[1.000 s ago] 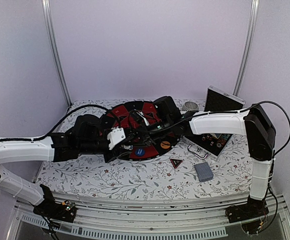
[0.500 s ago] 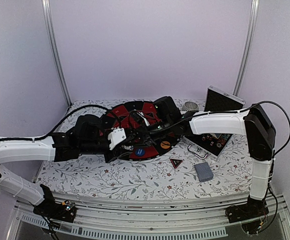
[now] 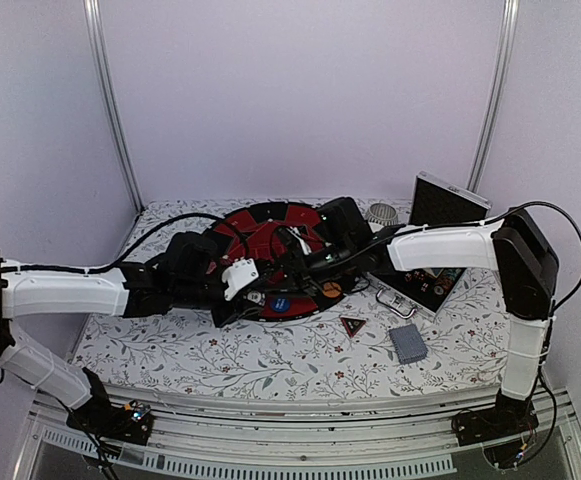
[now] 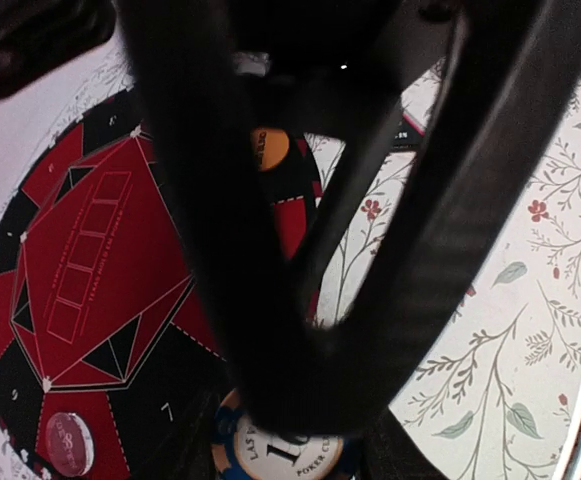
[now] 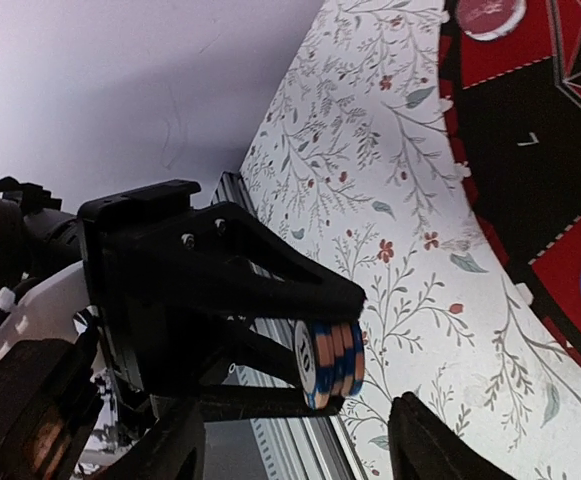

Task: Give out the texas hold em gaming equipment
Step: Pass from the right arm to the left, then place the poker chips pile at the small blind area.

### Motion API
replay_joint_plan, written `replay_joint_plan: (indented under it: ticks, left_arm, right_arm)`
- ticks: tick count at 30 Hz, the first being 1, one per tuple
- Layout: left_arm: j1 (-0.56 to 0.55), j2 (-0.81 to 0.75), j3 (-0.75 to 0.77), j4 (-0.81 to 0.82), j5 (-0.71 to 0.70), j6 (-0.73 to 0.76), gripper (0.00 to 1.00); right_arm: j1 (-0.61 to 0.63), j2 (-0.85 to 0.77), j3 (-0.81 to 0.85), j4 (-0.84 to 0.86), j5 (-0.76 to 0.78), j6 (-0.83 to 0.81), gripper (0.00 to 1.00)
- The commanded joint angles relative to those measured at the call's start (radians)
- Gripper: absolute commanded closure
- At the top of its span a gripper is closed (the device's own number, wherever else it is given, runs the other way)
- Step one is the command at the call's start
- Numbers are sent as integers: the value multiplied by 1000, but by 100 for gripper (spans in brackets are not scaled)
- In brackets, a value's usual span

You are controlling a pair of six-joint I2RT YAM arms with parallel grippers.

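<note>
My left gripper (image 5: 336, 352) is shut on a small stack of blue-and-orange striped poker chips (image 5: 332, 364), held on edge above the flowered cloth. The same stack (image 4: 285, 452) peeks out at the bottom of the left wrist view. My right gripper (image 5: 300, 445) faces it with its fingers spread, clear of the chips. Both grippers meet over the near-left part of the round red-and-black mat (image 3: 245, 228). On the mat lie a blue disc (image 3: 281, 302), an orange disc (image 3: 331, 290) and a red disc (image 4: 67, 442). The triangular marker (image 3: 353, 324) and the card deck (image 3: 407, 343) rest on the cloth.
A silver-edged black case (image 3: 440, 205) lies open at the back right, with a grey cup (image 3: 380, 213) beside it. A metal handle (image 3: 397, 303) sits on the case's front edge. The table's near-left rail (image 5: 290, 445) runs just beyond the grippers.
My right gripper has opened and let go of the chip stack, which stays in my left gripper. The left arm has shifted slightly to the right.
</note>
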Motion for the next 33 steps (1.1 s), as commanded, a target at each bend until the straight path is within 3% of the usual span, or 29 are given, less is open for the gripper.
replay_joint_plan:
  ticks: [1,6,13,26,29,33]
  left_arm:
    - [64,76,60,-21,0,-68,100]
    - [144,210,129,-36,-18,-145,100]
    - [152,415,212,-64,-32,-197,100]
    - [153,495,190,17,10,-284,100]
    - [157,501,196,8,14,-290,92]
    - [160,496,211,-36,13,-292,73]
  right_arm:
    - [-74,-96,-81,11,97,-36,27]
    - [-127,-186,-153,-58,236,-91,0]
    - [-129,-246,-141,-232,391,-212,1]
    - [-130,-302,-152,-279,448,-257,1]
    - [-131,-306,-146,-288,454,-261,1]
    - [-130,-319,-143,-310,479,-270,1]
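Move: The chip stack is already in the left fingers; its place, the black segment just left of the small blind disc, lies about 7 cm ahead of the left hand, 2 cm left and 13 cm below. From that hand the small blind is 7 cm ahead and 4 cm right, the big blind 12 ahead and 18 right, the clear pink disc some 18 ahead and 13 left. From the right hand the chips are roughly 3 cm left and 3 cm lower. The chips, still pinched in the left gripper, are carried forward about 7 cm while sinking, then straight down to the black segment beside the small blind, 12 cm lower in all; the wrist tips down and turns counter-clockwise, some 20 degrees each, and the grip holds. The right hand, already off the chips, opens fully and backs away rightward about 11 cm and forward 6, its fingers tipping down and swinging clockwise. ##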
